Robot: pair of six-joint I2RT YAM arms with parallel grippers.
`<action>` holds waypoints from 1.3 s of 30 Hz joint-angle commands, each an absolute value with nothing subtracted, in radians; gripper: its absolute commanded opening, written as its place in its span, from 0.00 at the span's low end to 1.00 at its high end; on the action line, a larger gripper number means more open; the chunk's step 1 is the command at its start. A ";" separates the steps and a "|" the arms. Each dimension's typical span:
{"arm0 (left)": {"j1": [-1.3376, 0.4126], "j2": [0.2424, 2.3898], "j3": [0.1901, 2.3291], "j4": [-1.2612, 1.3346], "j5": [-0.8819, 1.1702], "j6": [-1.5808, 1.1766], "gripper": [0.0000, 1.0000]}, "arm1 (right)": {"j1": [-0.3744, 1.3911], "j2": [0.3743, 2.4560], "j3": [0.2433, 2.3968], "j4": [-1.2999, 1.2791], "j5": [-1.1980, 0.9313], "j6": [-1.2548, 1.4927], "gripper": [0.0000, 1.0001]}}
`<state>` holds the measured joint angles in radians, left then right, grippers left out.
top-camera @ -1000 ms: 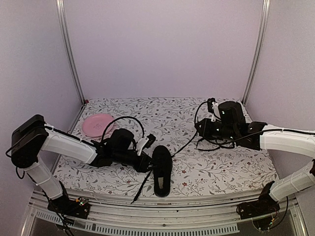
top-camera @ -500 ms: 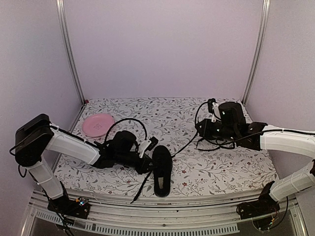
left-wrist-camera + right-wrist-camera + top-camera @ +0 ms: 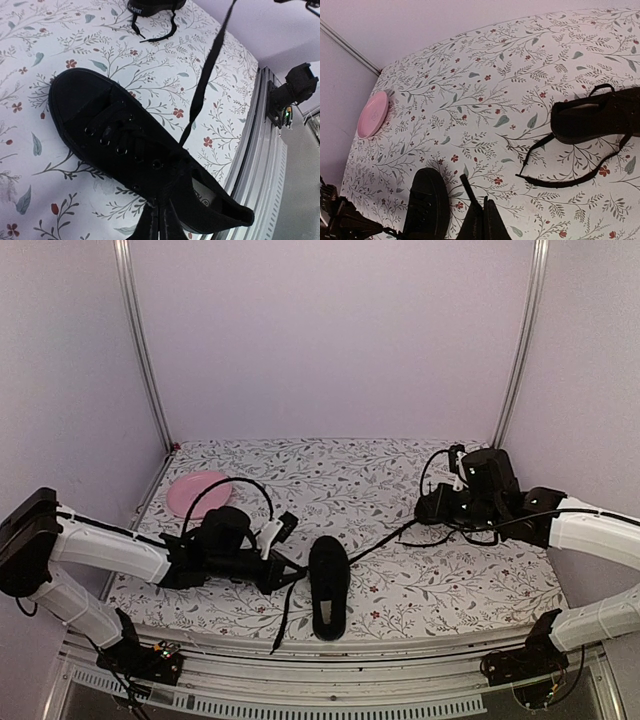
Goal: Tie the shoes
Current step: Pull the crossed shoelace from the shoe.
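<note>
One black shoe lies near the front edge, toe pointing away from the arms. My left gripper sits just left of it, shut on a lace at the shoe's opening; the loose lace end hangs over the table's front edge. The shoe's other lace runs taut up to my right gripper, which is shut on it, a short tip poking past the fingers. The second shoe lies on the right with loose laces; from above my right arm mostly hides it.
A pink plate lies at the back left of the flowered table cover. Metal frame rails run along the front edge, with posts in the back corners. Arm cables loop above both wrists.
My left gripper has shut on the lace and drawn back to the left. The right arm has shifted right, pulling its lace straighter. The shoe has stayed in place.
</note>
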<state>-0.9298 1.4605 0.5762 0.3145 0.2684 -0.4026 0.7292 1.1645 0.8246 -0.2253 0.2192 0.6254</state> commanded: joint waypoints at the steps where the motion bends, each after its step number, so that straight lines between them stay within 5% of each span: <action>1: -0.945 1.422 0.533 0.248 0.297 -0.442 0.00 | 0.695 1.115 0.779 -0.405 0.298 0.679 0.02; 13: -0.946 1.540 0.525 0.208 0.293 -0.497 0.00 | 0.574 1.154 0.543 -0.430 0.229 0.833 0.02; 39: -0.945 1.509 0.518 0.128 0.145 -0.548 0.00 | 0.227 1.063 0.426 -0.365 0.095 0.770 0.02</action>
<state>-0.9382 1.4929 0.5362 0.2001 0.2295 -0.5152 0.2546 1.0367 0.4770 -0.4034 0.0811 0.7803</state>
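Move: The left fingers already pinch one lace, with the shoe's middle about 5 cm to their right, 1 cm back and 5 cm below. The right fingers hold the other lace end, with that shoe about 15 cm to their left, 12 cm back and 16 cm below. From the right hand, the other shoe lies some 15 cm right, 10 cm ahead and 17 cm below, its loose lace around 9 cm right, 4 cm ahead and 19 cm below. Keep both laces pinched and draw the right gripper away from the shoe, about 17 cm to the right and 14 cm down, dipping lowest midway and rising briefly, while it tips down and turns clockwise some 25 degrees each. Sink the left gripper about 5 cm beside the shoe, easing slightly left and back, to hold its lace against the pull. ##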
